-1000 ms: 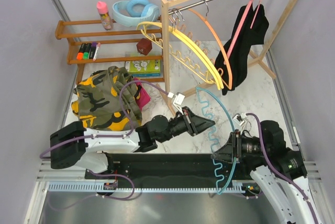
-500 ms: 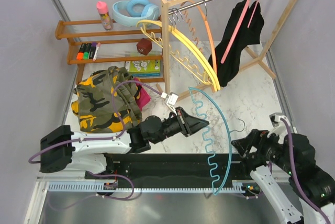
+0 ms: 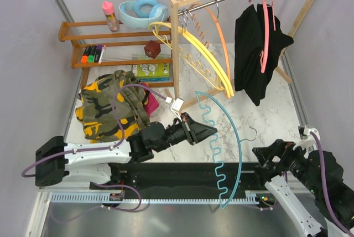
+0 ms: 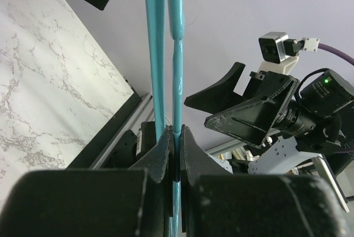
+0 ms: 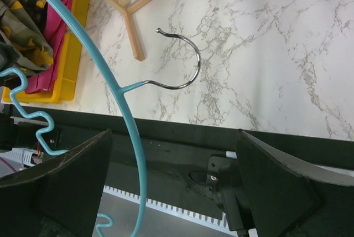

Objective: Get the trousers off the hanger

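My left gripper [image 3: 213, 130] is shut on the wavy lower bar of an empty teal hanger [image 3: 241, 156], and the left wrist view shows the bar pinched between its jaws [image 4: 176, 137]. That hanger [image 5: 126, 118] carries no cloth, and its metal hook [image 5: 185, 65] hangs over the marble. My right gripper [image 3: 271, 155] stands wide open at the near right, apart from the hanger, with nothing between its fingers [image 5: 61, 187]. Black trousers [image 3: 253, 49] hang on a pink hanger [image 3: 264, 32] from the rail. Camouflage trousers [image 3: 108, 107] and magenta trousers [image 3: 150, 103] lie heaped at the left.
A wooden clothes rack [image 3: 176, 43] holds yellow and orange empty hangers [image 3: 207, 62]. A wooden shelf [image 3: 83, 43] with markers, a bottle and a blue ring stands at the back left. A yellow tray [image 5: 72, 43] lies under the heaped cloth. The arms' black base rail [image 3: 166, 176] runs along the near edge.
My right gripper has opened, let go of the teal hanger and drawn back to the right. The left gripper has pulled the hanger slightly left. The black trousers have swung on the rail.
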`<action>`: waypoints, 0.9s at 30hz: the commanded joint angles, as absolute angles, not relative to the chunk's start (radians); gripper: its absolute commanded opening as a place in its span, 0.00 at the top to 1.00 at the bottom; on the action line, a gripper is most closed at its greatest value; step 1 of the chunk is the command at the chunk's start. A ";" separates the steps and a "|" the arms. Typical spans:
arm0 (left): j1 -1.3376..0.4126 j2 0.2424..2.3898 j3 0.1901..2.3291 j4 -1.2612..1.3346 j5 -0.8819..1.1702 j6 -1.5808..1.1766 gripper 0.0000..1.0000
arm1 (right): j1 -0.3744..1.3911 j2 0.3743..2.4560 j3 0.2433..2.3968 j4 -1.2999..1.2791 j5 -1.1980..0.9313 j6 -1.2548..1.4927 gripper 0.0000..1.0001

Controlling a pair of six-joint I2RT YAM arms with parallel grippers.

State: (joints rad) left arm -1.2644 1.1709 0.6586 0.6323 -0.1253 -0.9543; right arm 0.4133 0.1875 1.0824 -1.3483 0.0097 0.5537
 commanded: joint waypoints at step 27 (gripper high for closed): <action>-1.255 1.062 0.658 0.678 -0.150 -0.973 0.98 | 0.502 0.005 0.646 -0.851 -0.649 0.769 0.40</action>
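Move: The left gripper already holds the blue hanger by its wavy bar. The part of the hanger's curved bar that the empty, open right gripper goes for lies about 9 cm to its left, 3 cm back and 4 cm below; from the left gripper it lies roughly 10 cm back, 8 cm right and somewhat lower. The metal hook sits about 10 cm ahead of the right gripper and 4 cm left; the wavy bar's middle is some 16 cm to its left, 2 cm ahead. The right hand brings its open fingers around the curved bar of the blue hanger, below the hook's stem, travelling about 10 cm left while sinking some 3 cm and drawing back slightly. It swings roughly 30 degrees counter-clockwise, rolls its left side up and starts to close, not yet clamped. The left hand keeps its grip, easing about 2 cm up and a little left, then holding still. ##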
